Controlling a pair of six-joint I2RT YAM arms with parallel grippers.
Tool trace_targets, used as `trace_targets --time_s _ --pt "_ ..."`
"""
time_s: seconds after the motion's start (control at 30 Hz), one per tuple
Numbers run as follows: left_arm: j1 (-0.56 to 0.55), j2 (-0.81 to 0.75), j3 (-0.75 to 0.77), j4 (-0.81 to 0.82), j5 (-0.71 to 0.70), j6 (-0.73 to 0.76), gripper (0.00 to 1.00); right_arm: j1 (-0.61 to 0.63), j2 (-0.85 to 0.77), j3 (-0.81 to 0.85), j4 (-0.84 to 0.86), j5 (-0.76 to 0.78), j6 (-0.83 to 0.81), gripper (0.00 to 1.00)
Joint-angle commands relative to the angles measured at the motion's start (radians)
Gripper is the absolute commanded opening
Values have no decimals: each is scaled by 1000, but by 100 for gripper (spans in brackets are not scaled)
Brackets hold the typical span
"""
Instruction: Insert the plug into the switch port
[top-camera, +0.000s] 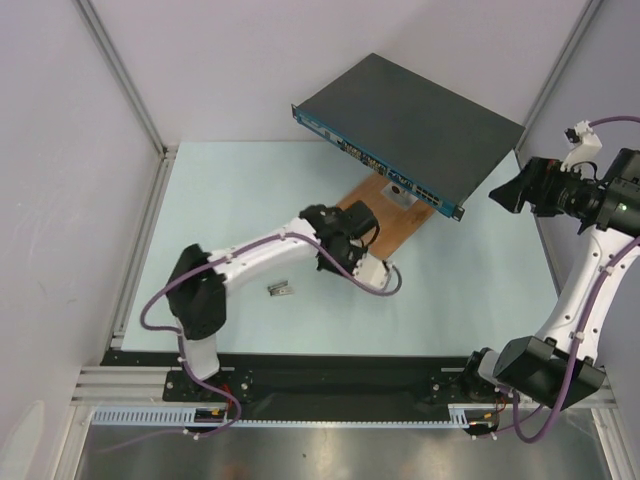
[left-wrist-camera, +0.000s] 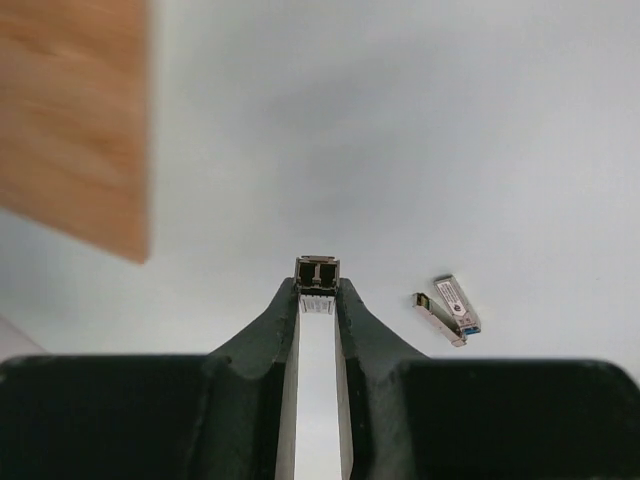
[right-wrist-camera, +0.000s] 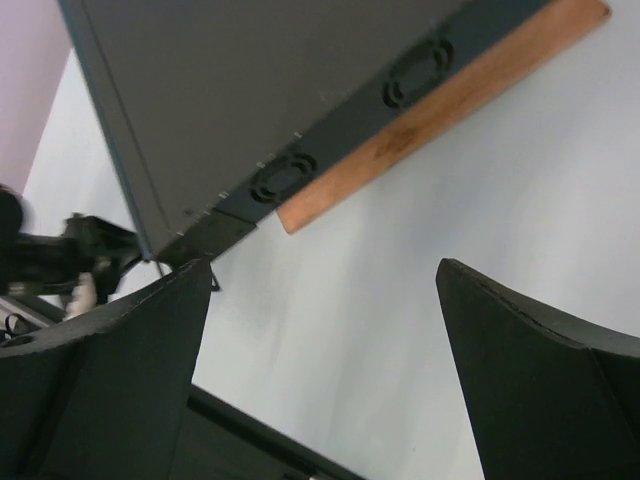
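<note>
A small metal plug (left-wrist-camera: 317, 274) sits pinched between the tips of my left gripper (left-wrist-camera: 318, 292), which is shut on it and holds it over the pale table. In the top view the left gripper (top-camera: 332, 254) hangs just in front of the wooden board (top-camera: 384, 216). The switch (top-camera: 415, 122), a flat dark grey box, rests tilted on that board, and its blue port face (top-camera: 372, 160) looks toward the left arm. My right gripper (top-camera: 512, 190) hovers beside the switch's right end. Its jaws (right-wrist-camera: 325, 268) stand wide open with nothing between them. The switch's vented side (right-wrist-camera: 290, 175) shows in the right wrist view.
Two more small metal modules (left-wrist-camera: 449, 308) lie side by side on the table, seen in the top view (top-camera: 281, 290) left of the left gripper. Aluminium frame posts (top-camera: 120, 70) and grey walls close in the table. A black rail (top-camera: 330, 375) carries both arm bases.
</note>
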Motion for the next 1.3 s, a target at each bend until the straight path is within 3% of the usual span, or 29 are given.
trace_targets --time_s 0.0,0.17,0.27,0.33,0.37,0.4,0.43,0.47,0.57,0.6,0.77,0.83,1.03,1.27 --pt "35 -172 237 -151 266 -173 0 24 -78 22 151 -76 93 100" --pt "138 -208 475 -190 563 -496 0 64 -161 -26 386 -114 254 100" --pt "254 -264 511 -55 782 -777 0 136 -181 -35 454 -134 278 100" --pt "358 -327 392 236 870 -976 0 190 -188 -31 467 -137 274 100" --pt "388 -397 332 373 904 -1182 0 256 -193 -31 474 -119 273 100" --pt "437 -440 202 498 948 -1280 0 293 -200 -32 478 -108 270 100" --pt "455 -476 139 756 957 -1367 0 329 -204 -34 490 -94 270 99" --pt "469 -546 76 872 963 -1510 0 377 -210 -40 501 -62 241 99" --pt "494 -616 -98 1196 934 -1667 0 573 -224 -61 533 37 199 98" --pt "494 -636 -133 1237 921 -1690 0 683 -224 -67 536 71 184 97" --pt "494 -642 -186 1378 813 -1882 0 1007 -211 -107 587 410 34 83" --pt "492 -646 -195 1364 768 -1917 0 1133 -185 -98 596 567 -15 80" --pt "485 -676 -210 1308 704 -1925 0 1296 -99 -41 657 780 -144 76" --pt "474 -689 -223 1282 694 -1925 0 1367 -66 -40 747 847 -166 70"
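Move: Gripped in the left fingers some 8 cm over the table, the plug hangs about 37 cm left of the open right hand, 4 cm nearer the bases and 24 cm lower. From the left hand, the switch ports lie roughly 20 cm ahead, 9 cm right and 12 cm up; the two spare plugs 12 cm left, 1 cm back and 9 cm down. The switch's near front corner is about 12 cm left, 3 cm ahead and 11 cm below the right hand. Lifting the held plug nearly 40 cm, fast at first and then easing off, the left hand keeps its grip and swings its fingers over 100 degrees from pointing down to pointing right. The right hand rises some 10 cm, then sweeps about 30 cm left towards the plug, sinking a little; its fingers turn leftward and almost level, and narrow slightly but stay well open. ##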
